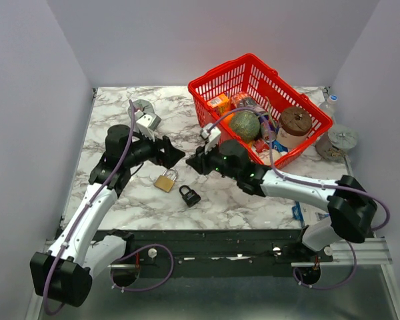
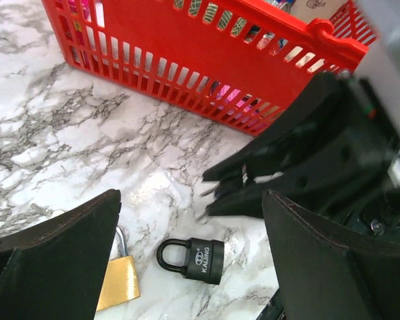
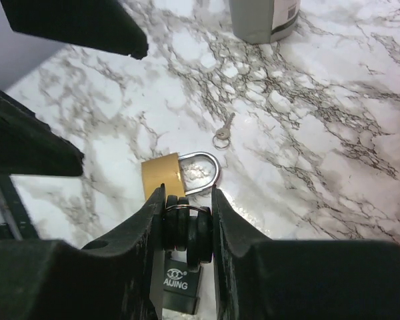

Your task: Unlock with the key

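My right gripper (image 3: 188,193) is shut on a bunch of black-headed keys (image 3: 187,227) joined by a thin wire ring, held well above the table; the key is among them. Right under them lies the black padlock (image 3: 180,287) on its side, and beyond it the brass padlock (image 3: 162,177). From the left wrist view the black padlock (image 2: 193,259) lies between my wide-open left fingers (image 2: 53,253), and the key blades (image 2: 210,193) poke out of the right gripper's tips. From above, the left gripper (image 1: 175,155) and right gripper (image 1: 190,162) nearly meet over the brass padlock (image 1: 165,180) and black padlock (image 1: 189,195).
A red basket (image 1: 313,110) full of groceries stands at the back right, close behind the right arm. A small all-silver key (image 3: 223,132) lies loose past the brass padlock. A grey can (image 3: 263,17) stands at the back left. Jars sit at the table's right edge.
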### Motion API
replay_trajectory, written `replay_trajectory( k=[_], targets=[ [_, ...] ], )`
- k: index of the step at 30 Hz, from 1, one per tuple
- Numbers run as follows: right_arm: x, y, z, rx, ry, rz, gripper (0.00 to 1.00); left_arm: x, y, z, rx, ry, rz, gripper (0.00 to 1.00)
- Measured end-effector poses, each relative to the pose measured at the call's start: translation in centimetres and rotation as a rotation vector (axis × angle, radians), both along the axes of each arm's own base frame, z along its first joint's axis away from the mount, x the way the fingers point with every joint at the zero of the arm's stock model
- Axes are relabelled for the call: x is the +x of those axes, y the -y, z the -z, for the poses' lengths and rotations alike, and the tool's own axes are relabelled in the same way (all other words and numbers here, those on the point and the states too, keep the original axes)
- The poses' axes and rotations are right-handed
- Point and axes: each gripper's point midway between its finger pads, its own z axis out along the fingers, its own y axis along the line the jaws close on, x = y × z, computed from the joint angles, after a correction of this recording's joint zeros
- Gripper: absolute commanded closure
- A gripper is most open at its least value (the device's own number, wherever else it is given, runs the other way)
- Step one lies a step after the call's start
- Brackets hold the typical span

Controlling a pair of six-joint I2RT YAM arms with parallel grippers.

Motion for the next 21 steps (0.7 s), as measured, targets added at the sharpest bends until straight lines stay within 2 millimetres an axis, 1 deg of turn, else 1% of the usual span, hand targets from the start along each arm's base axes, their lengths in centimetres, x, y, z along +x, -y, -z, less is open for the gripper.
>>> replay_trajectory(
  k=[4, 6, 8, 11, 13, 14, 16, 21],
  targets=[
    [0.9, 3.0, -3.0, 0.138, -0.069, 0.007, 0.99, -0.8, 0.2, -0.9, -0.026, 0.056, 0.029, 0.08],
    [1.3, 4.5, -4.6, 0.210, -0.103, 0.009, 0.99, -1.5, 1.0, -1.2, -0.048, 0.076, 0.082, 0.11],
    [1.2, 5.3, -5.8, 0.257, -0.128, -0.005, 0.99, -2.4, 1.9, -1.2, -0.061, 0.086, 0.142, 0.14],
    [0.1, 5.3, -6.9, 0.304, -0.169, -0.057, 0.99, -3.7, 3.2, -0.8, -0.051, 0.090, 0.210, 0.19],
    [-0.8, 5.0, -7.1, 0.316, -0.199, -0.098, 0.99, -4.3, 4.0, -0.5, -0.040, 0.094, 0.246, 0.23],
    [-1.3, 4.8, -7.0, 0.321, -0.220, -0.119, 0.99, -4.5, 4.3, -0.4, -0.034, 0.092, 0.257, 0.27],
    [-1.9, 4.6, -6.9, 0.323, -0.249, -0.145, 0.99, -4.7, 4.7, 0.0, -0.023, 0.088, 0.268, 0.30],
    [-3.0, 4.3, -6.9, 0.333, -0.298, -0.194, 0.99, -4.3, 4.5, 0.3, -0.001, 0.097, 0.244, 0.38]
  ],
)
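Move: The keys are in the closed right fingers; from the open left gripper they lie about 5 cm to the right, 1 cm back and some 6 cm lower. Counted from the right hand, the left gripper is roughly 6 cm to the left, 2 cm ahead and 6 cm above. On the table some 23 cm below the left hand, the black padlock is about 6 cm back and 5 cm to the right, the brass padlock 1 cm back and 5 cm to the left. The keys stay pinched in the right hand, which lifts them about 7 cm while swinging right, then draws back a little, its left side rolling up and the fingers tipping down. The left hand, after a slight rise, travels back and to the right about 5 cm each way, turning some 15 degrees clockwise towards the keys and partly closing, without gripping them yet. ##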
